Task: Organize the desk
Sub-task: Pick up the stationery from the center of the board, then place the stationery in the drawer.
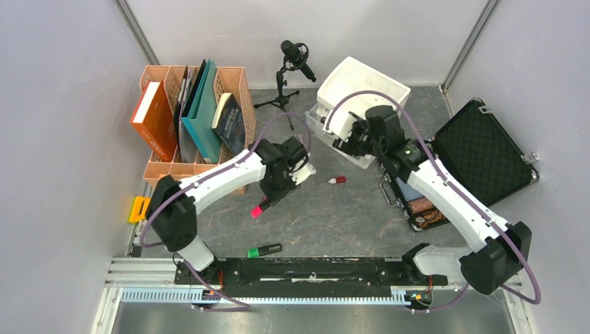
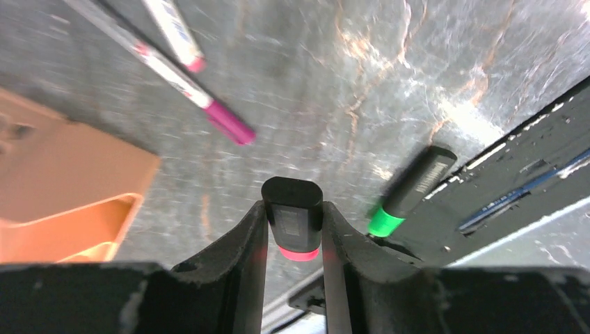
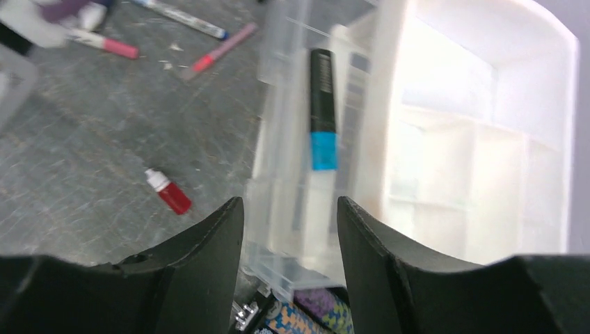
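The desk [image 1: 334, 216] is a dark grey veined tabletop. My left gripper [image 1: 275, 189] hangs above its middle, shut on a black highlighter with a pink end [image 2: 293, 217]; that pink end [image 1: 258, 209] points down and to the left. My right gripper [image 3: 289, 209] stands open with nothing between its fingers, over the near end of a clear plastic tray [image 3: 278, 160]. A black and blue marker [image 3: 322, 104] lies in that tray. On the desk near the arm bases lies a green highlighter [image 1: 264, 250], also seen in the left wrist view [image 2: 410, 191].
An orange book rack [image 1: 188, 118] stands at the back left and a microphone on a tripod [image 1: 296, 59] behind centre. A white bin [image 1: 362, 87] sits behind the clear tray [image 1: 327, 129]. An open black foam case [image 1: 487, 149] is at the right. A small red item [image 1: 337, 180] and loose pens [image 3: 104, 43] lie on the desk.
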Controlling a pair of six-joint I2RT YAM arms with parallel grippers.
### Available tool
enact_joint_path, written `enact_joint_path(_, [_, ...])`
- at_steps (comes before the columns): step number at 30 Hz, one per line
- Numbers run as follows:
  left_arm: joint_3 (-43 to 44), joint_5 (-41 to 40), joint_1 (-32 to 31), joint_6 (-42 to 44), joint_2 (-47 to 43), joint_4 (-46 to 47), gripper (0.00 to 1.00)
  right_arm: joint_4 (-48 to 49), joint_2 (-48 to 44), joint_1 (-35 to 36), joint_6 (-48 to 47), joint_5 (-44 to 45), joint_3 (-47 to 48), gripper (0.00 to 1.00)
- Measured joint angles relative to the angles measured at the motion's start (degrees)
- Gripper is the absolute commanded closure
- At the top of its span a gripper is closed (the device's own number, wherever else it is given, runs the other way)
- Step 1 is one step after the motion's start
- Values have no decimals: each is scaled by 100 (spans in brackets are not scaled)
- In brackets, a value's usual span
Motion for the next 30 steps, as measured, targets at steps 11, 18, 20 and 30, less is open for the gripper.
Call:
enact_joint_path(11, [2039,-1084,-9,1661,-227,732,95,293,-562,-894,800,334,13,44])
enact_joint_path(18, [2782,-1388,-9,2981,293,1801,91,393,-973,-1375,1108,323,-160,44])
enact_joint_path(20, [2848,-1403,-13,3340,463,2164,91,400,-1051,-1534,1161,297,-264,45])
enact_joint_path(30, [2944,-1775,-269,4931,1266,3442,90,391,-1392,-2459,1351,-81,-953,45])
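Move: The black marker with the pink cap is already in the left hand. The open clear top drawer of the white drawer box is about 19 cm ahead of that hand, 15 cm to its right and 2 cm higher; a blue-capped marker lies in the drawer, some 22 ahead and 13 right. The small red bottle on the desk is 10 ahead, 16 right, 8 lower. From the empty right hand, the drawer is about 6 cm ahead, level sideways, 12 below. The pink-capped marker, still pinched in the left hand, is carried in one fast sweep about 22 cm forward, 17 cm up and 15 cm right, to above the open drawer. On the way the fingers tilt from straight down to forward-right, some 60 degrees. The right hand clears out meanwhile, empty and half open, some 15 cm to its right, rising then sinking, and turns clockwise about 30 degrees. ##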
